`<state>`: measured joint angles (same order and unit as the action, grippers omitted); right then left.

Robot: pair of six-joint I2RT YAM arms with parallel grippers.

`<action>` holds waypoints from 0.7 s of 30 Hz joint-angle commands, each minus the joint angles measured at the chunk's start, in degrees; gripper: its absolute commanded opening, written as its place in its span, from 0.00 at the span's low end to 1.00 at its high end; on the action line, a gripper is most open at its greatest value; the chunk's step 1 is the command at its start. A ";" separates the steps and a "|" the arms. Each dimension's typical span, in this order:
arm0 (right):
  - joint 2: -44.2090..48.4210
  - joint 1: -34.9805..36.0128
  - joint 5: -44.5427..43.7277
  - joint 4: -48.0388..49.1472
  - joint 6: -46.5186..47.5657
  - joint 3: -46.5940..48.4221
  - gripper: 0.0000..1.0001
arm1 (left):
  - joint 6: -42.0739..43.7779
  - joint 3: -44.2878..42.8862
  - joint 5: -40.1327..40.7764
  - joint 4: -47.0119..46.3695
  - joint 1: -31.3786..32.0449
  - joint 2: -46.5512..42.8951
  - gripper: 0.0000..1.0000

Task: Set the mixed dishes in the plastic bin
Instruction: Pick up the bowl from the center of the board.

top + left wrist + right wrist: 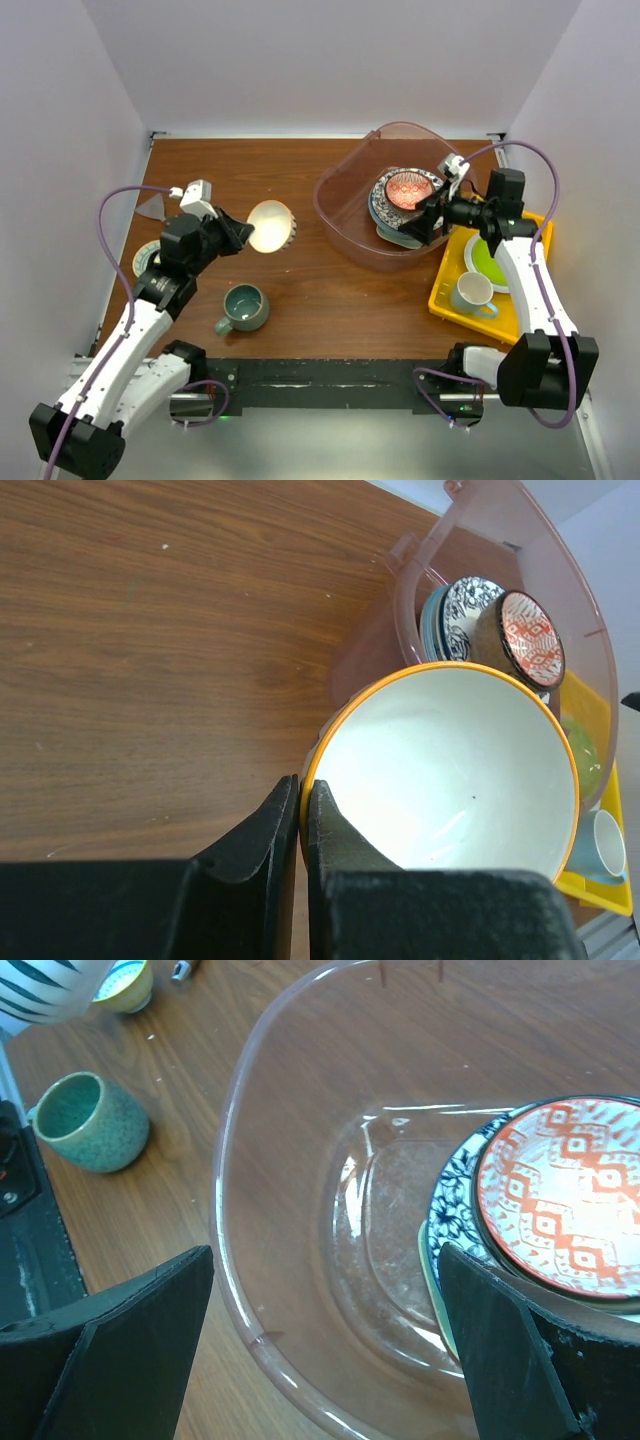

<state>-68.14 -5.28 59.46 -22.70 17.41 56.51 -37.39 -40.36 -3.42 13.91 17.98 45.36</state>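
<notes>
My left gripper is shut on the rim of a yellow-rimmed bowl with a white inside, held tilted above the table left of the plastic bin. Inside the bin a red patterned bowl rests on a blue-patterned plate, itself stacked on other dishes. A grey-teal mug stands upright on the table near the front. My right gripper hangs open over the bin's near side, holding nothing.
A yellow tray at the right holds a lime-green plate and a white mug. A small patterned dish lies at the left edge, partly under my left arm. White walls close in the table on three sides.
</notes>
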 commanded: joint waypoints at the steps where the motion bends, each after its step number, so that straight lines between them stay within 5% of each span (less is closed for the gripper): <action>1: -1.20 3.16 -2.40 -3.13 1.39 4.39 0.98 | -3.04 0.10 3.24 -7.32 3.55 -0.72 0.00; 21: -6.92 19.95 -16.92 -20.54 7.64 17.32 0.98 | -5.86 -0.33 23.89 -9.96 25.52 3.59 0.00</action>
<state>-74.74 13.39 45.21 -40.56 24.53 70.54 -41.25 -38.65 13.58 10.61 40.10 48.80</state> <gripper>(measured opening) 0.983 0.105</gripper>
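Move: The left hand already holds the bowl by its rim, the bowl's middle about 5 cm to its right. The bin it is heading for lies some 31 cm to the right, 6 cm ahead and 13 cm lower; the green mug stands about 18 cm back, 2 cm left and 18 cm below. From the open right hand the bowl is roughly 30 cm left and about level, and the red patterned bowl sits 8 cm ahead, 1 cm left, 11 cm down. Still pinching the bowl, left hand goes 7 cm right, slightly back; open right hand comes left towards the bowl. ##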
